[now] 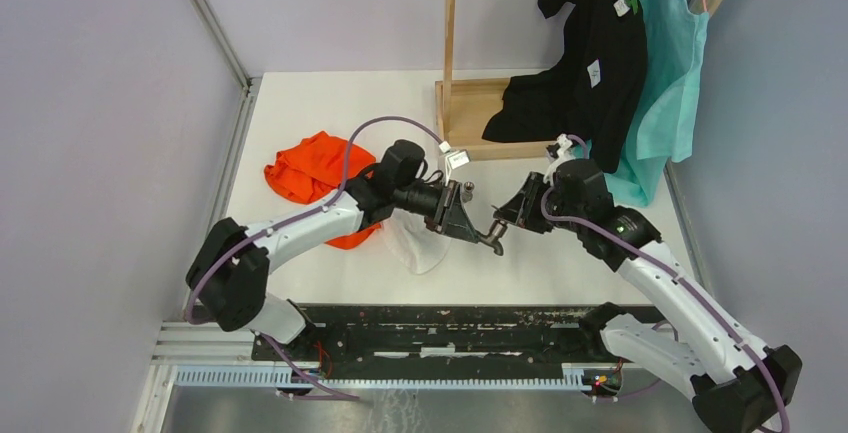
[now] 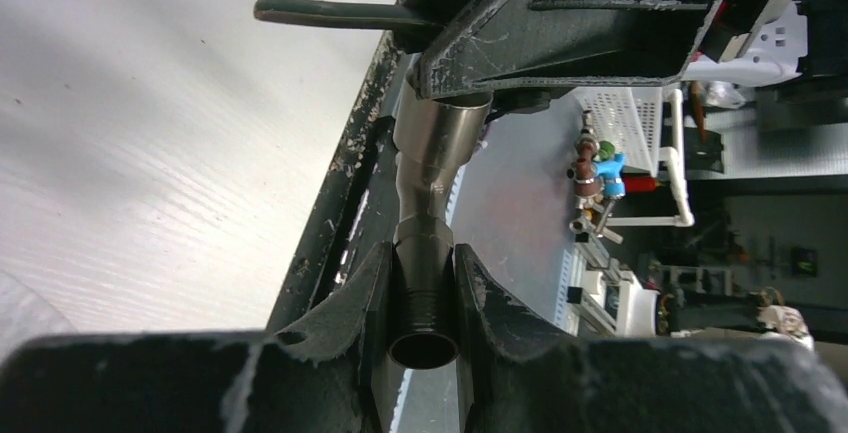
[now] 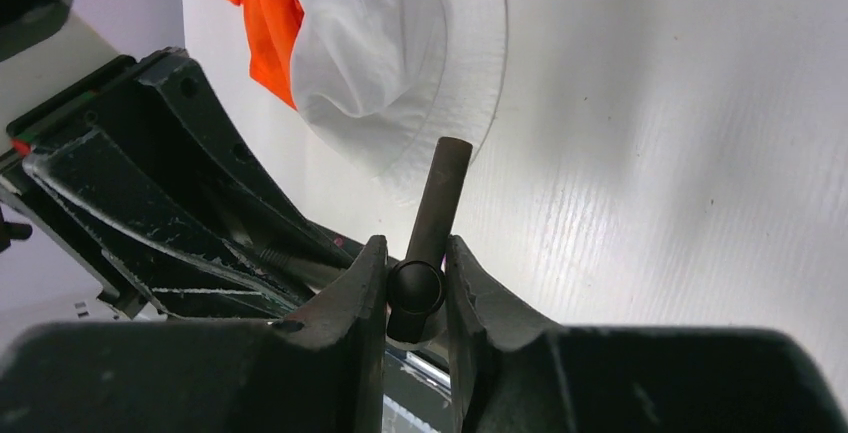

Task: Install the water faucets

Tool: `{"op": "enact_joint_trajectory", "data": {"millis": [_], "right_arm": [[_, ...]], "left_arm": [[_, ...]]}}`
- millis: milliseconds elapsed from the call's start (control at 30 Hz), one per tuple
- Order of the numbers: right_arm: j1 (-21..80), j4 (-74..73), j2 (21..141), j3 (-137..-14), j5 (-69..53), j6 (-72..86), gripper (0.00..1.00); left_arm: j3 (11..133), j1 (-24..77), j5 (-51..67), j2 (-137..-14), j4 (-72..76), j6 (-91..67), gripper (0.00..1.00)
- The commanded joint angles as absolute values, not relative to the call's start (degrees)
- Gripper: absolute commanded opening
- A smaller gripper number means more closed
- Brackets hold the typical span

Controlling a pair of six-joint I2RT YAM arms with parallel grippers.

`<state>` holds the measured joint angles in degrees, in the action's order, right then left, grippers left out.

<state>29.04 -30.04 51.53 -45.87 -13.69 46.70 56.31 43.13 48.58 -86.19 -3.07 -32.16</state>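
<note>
Above the middle of the white table (image 1: 560, 263) my two grippers meet nose to nose with a water faucet (image 1: 490, 238) between them. In the left wrist view my left gripper (image 2: 424, 298) is shut on the threaded end of the grey metal valve body (image 2: 428, 153). Its far end runs into the black body of the right gripper (image 2: 600, 23). In the right wrist view my right gripper (image 3: 416, 288) is shut on the handle end of the faucet, whose dark lever sticks out over the table. The left gripper (image 3: 150, 203) shows close on the left.
An orange cloth (image 1: 310, 178) and a white cloth (image 1: 420, 248) lie under the left arm. A wooden stand (image 1: 465, 113) stands at the back with black (image 1: 590, 63) and teal (image 1: 665, 83) garments hanging. A small metal part (image 1: 467, 190) lies near the grippers.
</note>
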Motion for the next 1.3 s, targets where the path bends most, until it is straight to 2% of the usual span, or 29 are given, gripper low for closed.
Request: {"op": "enact_joint_trajectory", "data": {"millis": [0, 233, 267, 333, 467, 600, 733, 900, 1033, 1267], "right_arm": [[31.8, -43.4, 51.8, -52.1, -6.1, 52.9, 0.01], [34.2, -42.1, 52.6, -52.9, -5.0, 57.2, 0.02], [34.2, -41.7, 52.0, -52.8, -4.6, 56.7, 0.07], [34.2, -41.7, 50.3, -52.8, -2.8, 55.1, 0.23], [34.2, -39.7, 47.0, -52.4, -2.7, 48.6, 0.43], [34.1, -37.0, 43.3, -51.7, -6.1, 41.3, 0.73], [34.0, -33.0, 38.6, -49.7, -12.6, 35.7, 0.92], [33.8, -18.6, 31.3, -40.4, -20.6, 38.4, 1.0], [33.8, -3.1, 28.4, -32.4, -22.4, 44.1, 1.0], [33.8, 21.6, 29.7, -22.3, -21.9, 50.8, 0.98]], "left_arm": [[62.1, 44.2, 38.1, -82.0, -4.8, -25.5, 0.03], [65.1, 48.0, 28.2, -81.5, -10.5, -20.2, 0.03], [65.2, 48.0, 28.0, -81.6, -11.1, -19.6, 0.03], [65.1, 47.8, 29.0, -81.7, -11.8, -18.8, 0.03], [63.5, 45.6, 37.2, -81.9, -9.4, -20.2, 0.03], [62.0, 42.5, 46.3, -82.3, -6.1, -22.9, 0.03], [61.0, 39.4, 53.7, -81.9, -2.7, -26.0, 0.03], [57.7, 36.0, 61.6, -81.2, 13.3, -38.9, 0.03], [54.6, 35.1, 63.8, -81.1, 28.5, -50.8, 0.03], [52.4, 35.0, 64.1, -81.9, 39.8, -59.5, 0.03]]}}
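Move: The faucet is held in mid-air between both hands: the right fingers still pinch its handle, which lies at their hand point, while the left fingers still grip the threaded end, with that handle about 4 cm to the left hand's right, 3 cm ahead and 1 cm up. The loose pipe fitting lies on the table some 8 cm ahead and 1 cm left of the left hand, about 17 cm down; the white hat is about 12 cm left and 2 cm ahead, equally low. After a small shared bob up and down with both grips kept, the right fingers open wide and let go of the handle, the hand drawing back and up about 5 cm each, then easing left while its fingers tip up some 25 degrees, clear of the faucet. The left hand keeps its pinch on the threaded end and, as the right leaves, carries the faucet first about 3 cm forward and 2 cm left, then up to some 8 cm higher, rolling its right-pointing fingers from a downward slant to nearly level. ##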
